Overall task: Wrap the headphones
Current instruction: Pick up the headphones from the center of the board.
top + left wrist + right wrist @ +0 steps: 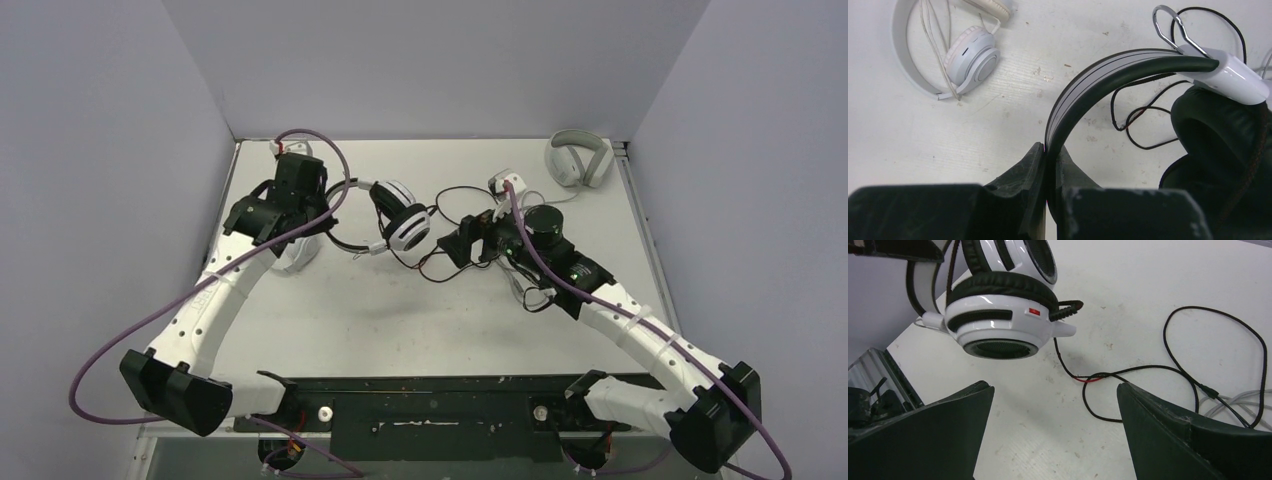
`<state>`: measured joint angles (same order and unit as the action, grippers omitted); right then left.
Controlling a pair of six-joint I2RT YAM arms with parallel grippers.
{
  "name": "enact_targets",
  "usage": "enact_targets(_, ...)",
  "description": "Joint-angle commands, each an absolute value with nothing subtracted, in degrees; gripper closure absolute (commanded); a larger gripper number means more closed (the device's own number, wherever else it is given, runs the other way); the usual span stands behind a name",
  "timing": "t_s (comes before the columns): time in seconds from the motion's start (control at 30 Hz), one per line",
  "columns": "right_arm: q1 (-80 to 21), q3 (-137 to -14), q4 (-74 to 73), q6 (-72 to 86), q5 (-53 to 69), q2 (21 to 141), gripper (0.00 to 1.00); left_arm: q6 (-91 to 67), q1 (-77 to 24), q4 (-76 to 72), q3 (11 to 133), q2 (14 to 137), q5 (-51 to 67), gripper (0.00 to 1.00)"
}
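The black-and-white headset [400, 222] hangs by its headband [1088, 80], which my left gripper [1050, 150] is shut on. Its white ear cup [998, 325] and black ear pad [1223, 135] dangle to the right of that grip. The headset's black cable [1178, 365] lies in loose loops on the table, with a short red stretch [1089, 380]. Just right of the ear cups, my right gripper [1055, 388] stands wide open over the cable [452, 232] with nothing between its fingers. The small all-white headphones [968, 55] lie flat beside the left arm [296, 252].
A light grey over-ear pair [578, 158] sits at the back right corner. Its pale cable [1230, 402] runs by my right finger. Walls close in the table [400, 320] on three sides. Purple arm cables [330, 160] loop over both arms.
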<state>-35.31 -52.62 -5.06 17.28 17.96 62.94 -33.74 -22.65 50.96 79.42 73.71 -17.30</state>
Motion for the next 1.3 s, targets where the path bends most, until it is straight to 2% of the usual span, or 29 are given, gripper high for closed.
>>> enact_targets(0.0,-35.3,-45.3,7.4,14.2,14.4,58.4,0.00,-33.5,-22.5,51.2,90.1,72.9,-14.0,1.00)
enact_targets(0.3,-35.4,-32.3,27.9,10.4,15.3,58.5,0.00,-34.0,-22.5,54.8,98.9,72.8,-6.3,1.00)
enact_targets(0.73,-34.9,-30.7,47.4,4.5,20.3,74.4,0.00,-34.7,-22.5,54.5,106.4,71.3,5.6,1.00)
enact_targets(0.9,-34.2,-29.8,56.9,4.2,27.5,81.4,0.00,-36.4,-22.6,54.1,110.2,71.3,8.0,1.00)
enact_targets(1.07,-32.5,-29.5,66.5,5.1,27.1,88.3,0.00,-38.7,-22.7,53.0,113.8,71.6,10.8,1.00)
enact_targets(1.27,-30.2,-31.3,68.6,3.8,27.2,91.5,0.00,-40.0,-22.8,53.3,117.1,71.9,12.9,1.00)
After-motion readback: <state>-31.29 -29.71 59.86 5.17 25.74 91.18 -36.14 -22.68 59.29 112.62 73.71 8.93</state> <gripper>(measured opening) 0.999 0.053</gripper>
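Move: The left hand already holds the black-and-white headphones up by the headband, their middle roughly 10 cm to its right, 1 ahead and 2 lower. The white headphones lie some 10 cm ahead, 13 left and 22 below it. The black cable's near coils lie about 26 cm right of the left hand, 4 ahead and 24 below. From the open right hand those coils are about 6 cm ahead, straight below by 25; the held headphones hang 17 cm left, 3 ahead and 4 lower, and the grey cable lies 17 right, 4 ahead and 25 below. Upward by about 20 cm, then increasingly rightward and a little back, the left arm keeps lifting the headphones by the headband, fingers shut, the wrist turning clockwise, tipping up and rolling its left side down. The open right hand sinks some 12 cm towards the black cable, drawing forward after the first dip and levelling its fingers about 20 degrees; whether it touches the cable can't be seen. ##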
